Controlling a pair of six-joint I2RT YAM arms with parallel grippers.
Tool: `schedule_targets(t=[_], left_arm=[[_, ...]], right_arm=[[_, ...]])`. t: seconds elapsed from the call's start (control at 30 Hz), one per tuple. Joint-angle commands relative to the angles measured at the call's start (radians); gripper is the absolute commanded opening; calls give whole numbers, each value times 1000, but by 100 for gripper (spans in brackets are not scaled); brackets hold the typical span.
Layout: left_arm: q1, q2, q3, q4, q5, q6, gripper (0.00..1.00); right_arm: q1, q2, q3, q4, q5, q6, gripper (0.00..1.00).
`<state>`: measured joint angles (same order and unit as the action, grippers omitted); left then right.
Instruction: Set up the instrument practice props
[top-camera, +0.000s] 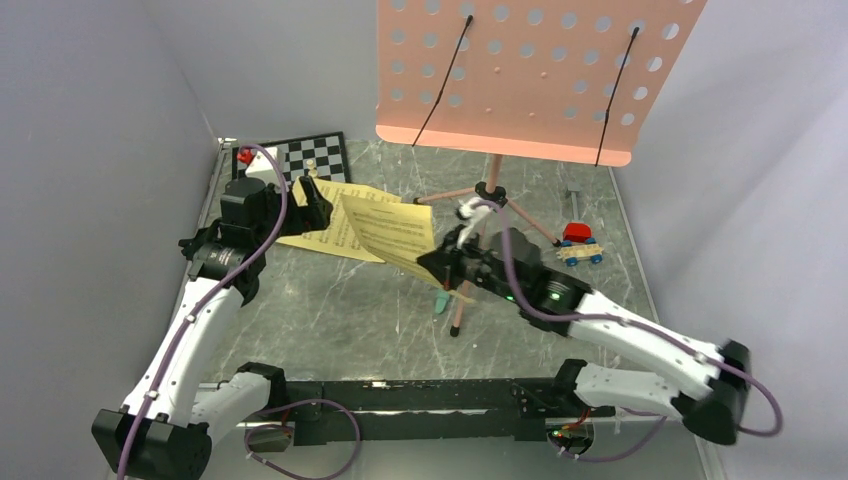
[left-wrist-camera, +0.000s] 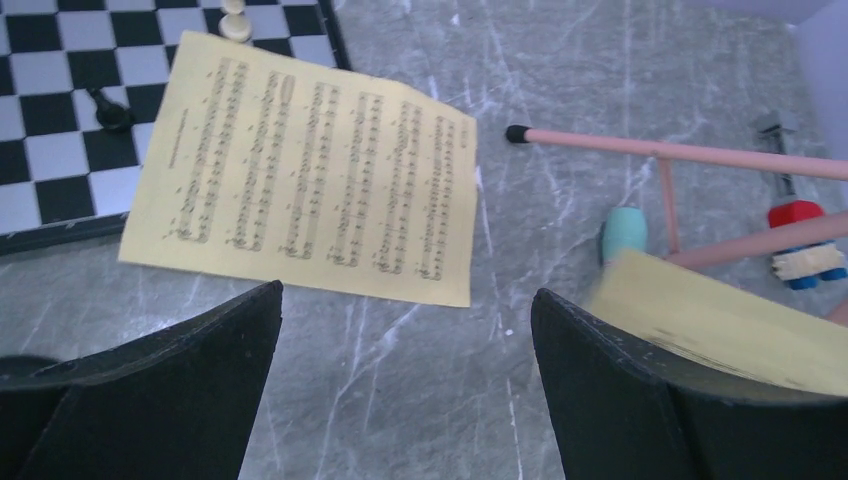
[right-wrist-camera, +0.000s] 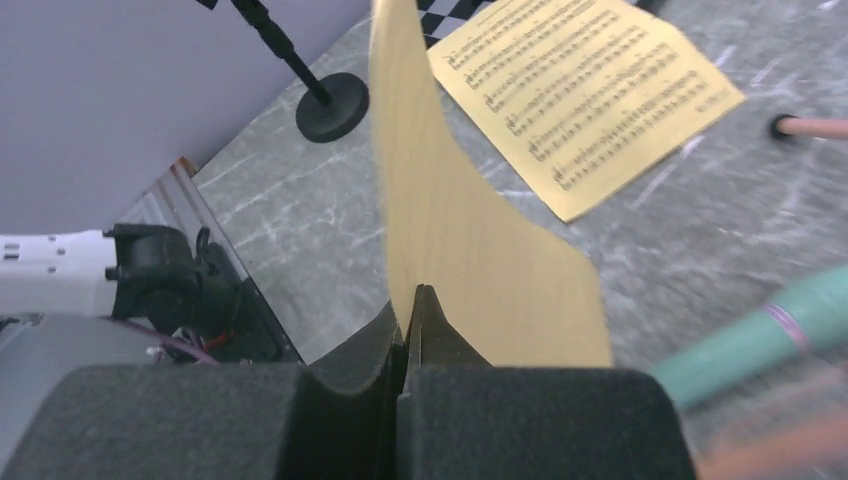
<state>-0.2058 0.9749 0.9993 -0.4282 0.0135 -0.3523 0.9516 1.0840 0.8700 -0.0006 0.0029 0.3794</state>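
The pink perforated music stand (top-camera: 540, 70) rises at the back on thin tripod legs (top-camera: 470, 192). One yellow sheet-music page (top-camera: 325, 228) lies flat, partly on the chessboard. My right gripper (right-wrist-camera: 418, 295) is shut on the edge of a second yellow page (right-wrist-camera: 450, 220), held on edge above the table (top-camera: 395, 235). The mint-green tube (top-camera: 441, 300) lies by a tripod leg, just under the right wrist. My left gripper (left-wrist-camera: 405, 295) hangs open over bare table, just short of the flat page (left-wrist-camera: 310, 165). The small black round-base stand (right-wrist-camera: 330, 105) stands near the left wall.
A black-and-white chessboard (top-camera: 300, 155) with a few pieces sits at the back left. Red and blue toy blocks (top-camera: 580, 243) lie right of the tripod. A pink tripod leg (left-wrist-camera: 680, 152) stretches across the marble table (top-camera: 330, 320). Grey walls close in left, right and back.
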Motion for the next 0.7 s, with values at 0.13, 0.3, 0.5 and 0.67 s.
schedule_targets(t=[0.13,0.3,0.5,0.67], left_arm=[[5,-32,-34,269,323,-31,98],[2,0,-69,468,516,-93,97],[-15,65,-51,549,557,-130,97],[-45,112,-33,565,560,-136,96]], right_arm=[[4,-357,39,-462,274,-82,0],[4,-415,74,-550,323,-110,0],[4,-382,137,-660,509,-55,0],[4,-356,191,-798,737,76,0]])
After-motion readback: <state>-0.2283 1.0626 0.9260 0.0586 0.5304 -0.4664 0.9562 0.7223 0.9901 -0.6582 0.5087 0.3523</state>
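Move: Above and beyond the right hand, which already holds one music sheet, the stand's lower ledge lies about 17 cm ahead, 12 cm right and 25 cm up. The green tube lies 12 cm ahead, 5 cm right; the stand's front foot 2 cm back, 6 cm right; both roughly 21 cm below. From the empty left hand, that ledge is some 6 cm ahead, 35 cm right, 25 cm up; the remaining sheet is 13 cm ahead, 4 cm right, 22 cm down. Sweeping the pinched sheet to the right, the right hand travels about 16 cm in front of the stand, rising slightly at first then sinking partway back, and turns clockwise. The left hand follows rightward about 10 cm and up 5, fingers wide open and empty, swinging clockwise some 30 degrees with its tips lifting. ##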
